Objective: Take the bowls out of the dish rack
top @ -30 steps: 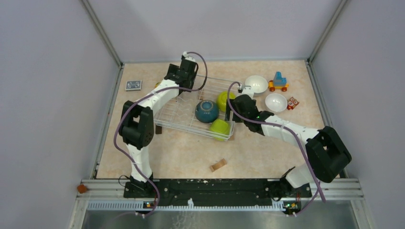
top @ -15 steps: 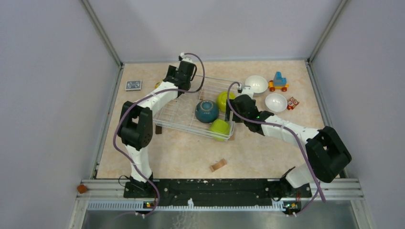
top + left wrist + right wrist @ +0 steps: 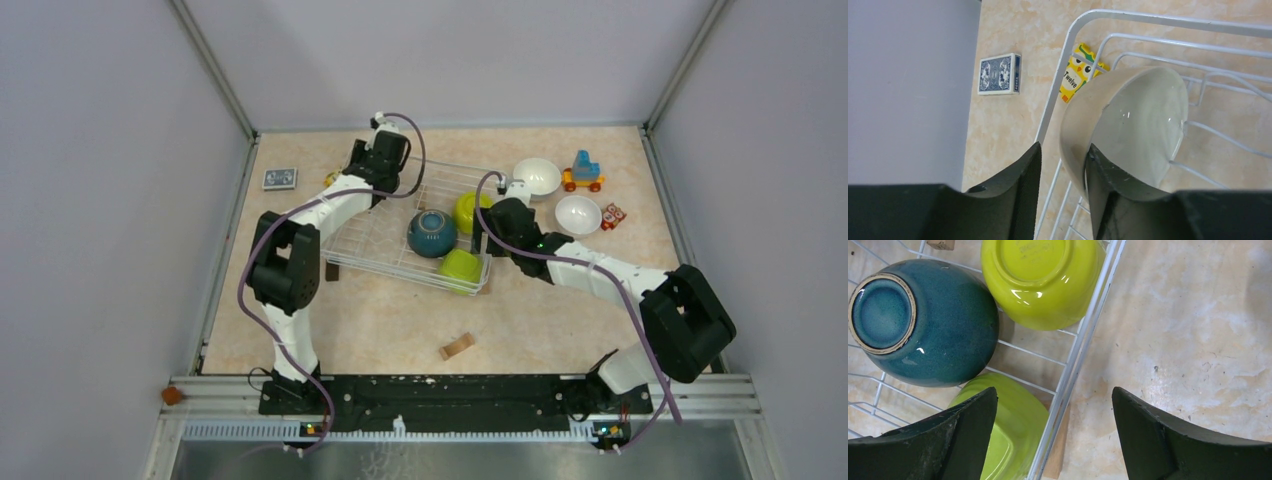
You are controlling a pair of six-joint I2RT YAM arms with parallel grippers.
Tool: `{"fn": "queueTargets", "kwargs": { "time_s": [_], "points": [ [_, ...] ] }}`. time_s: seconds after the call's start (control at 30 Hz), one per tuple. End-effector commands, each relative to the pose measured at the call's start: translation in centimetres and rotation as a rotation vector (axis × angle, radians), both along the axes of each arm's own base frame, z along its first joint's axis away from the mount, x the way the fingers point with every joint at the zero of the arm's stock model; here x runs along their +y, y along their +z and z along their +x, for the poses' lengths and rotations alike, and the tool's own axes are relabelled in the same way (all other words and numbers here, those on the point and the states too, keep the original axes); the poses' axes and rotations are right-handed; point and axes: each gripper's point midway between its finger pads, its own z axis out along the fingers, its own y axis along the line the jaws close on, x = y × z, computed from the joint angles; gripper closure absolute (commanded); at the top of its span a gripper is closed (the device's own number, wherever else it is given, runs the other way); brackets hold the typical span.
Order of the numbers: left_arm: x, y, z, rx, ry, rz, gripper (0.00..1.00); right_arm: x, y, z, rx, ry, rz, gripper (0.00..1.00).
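The wire dish rack point(image 3: 380, 235) lies mid-table. In it sit a dark teal bowl point(image 3: 432, 233) and two lime green bowls point(image 3: 471, 210) point(image 3: 459, 268), all upside down. At the rack's far left corner a beige bowl point(image 3: 1143, 125) leans on its side. My left gripper point(image 3: 1064, 147) straddles its rim: one finger rests against the white inside, the other stands a little off the outer wall. My right gripper point(image 3: 1054, 390) hangs wide open over the rack's right rim point(image 3: 1093, 320), one finger above the nearer lime green bowl point(image 3: 1013, 425). Two white bowls point(image 3: 537, 176) point(image 3: 578, 214) stand on the table to the right.
A blue card deck point(image 3: 999, 74) lies left of the rack, and a yellow owl card point(image 3: 1075, 80) lies under its corner. A toy train point(image 3: 582, 172) and a small red block point(image 3: 612, 217) sit near the white bowls. A wooden piece point(image 3: 457, 346) lies at the front.
My left gripper's jaws have narrowed around the beige bowl's rim, and that wrist has shifted slightly left. The right arm has stayed still.
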Motion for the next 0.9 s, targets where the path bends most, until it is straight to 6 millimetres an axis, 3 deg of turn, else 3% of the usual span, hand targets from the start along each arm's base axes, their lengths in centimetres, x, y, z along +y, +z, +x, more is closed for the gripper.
{"fn": "queueTargets", "kwargs": {
  "time_s": [0.0,0.2,0.4,0.53,0.87],
  "points": [
    [0.3,1.9,0.5,-0.070,0.018,0.001,0.62,0.5,2.5,1.2,-0.062,-0.002,0.037,0.16],
    [0.5,1.9,0.4,-0.078,0.031,0.011,1.00,0.0,3.3,1.1,-0.087,-0.021,0.053,0.17],
    [1.3,4.0,0.5,-0.136,0.055,0.051,1.00,-0.2,5.3,0.9,-0.149,-0.010,0.077,0.17],
    [1.5,6.6,0.9,-0.181,0.062,0.077,1.00,-0.4,6.7,0.8,-0.187,-0.008,0.090,0.17],
    [-1.8,13.6,0.6,-0.321,0.016,0.189,1.00,-1.3,9.1,0.4,-0.280,-0.019,0.130,0.17]
  ]
}}
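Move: The cream bowl stands on edge at the rack's left end, its upper rim already between the left hand's open fingers and its middle about 2 cm ahead, 4 cm right and 5 cm below. The yellow block lies 7 cm left, 1 cm ahead, 14 cm down; the teal bowl 13 cm right, 13 cm back, 9 cm down. From the right hand, the cream bowl is roughly 18 cm ahead and 18 cm left, about level; the square green bowl is 3 cm left, 3 cm back, 5 cm down. The left fingers, half open around the cream bowl's rim, shut and pinch its thin wall while the hand stays almost in place, then it rises about 2 cm, rolling its left side up some 10 degrees as it starts drawing the bowl up from the rack. Meanwhile the right hand, empty and still wide open, goes straight up about 6 cm from above the rack's right rim and the square green bowl, its fingers tipping up some 10 degrees. ##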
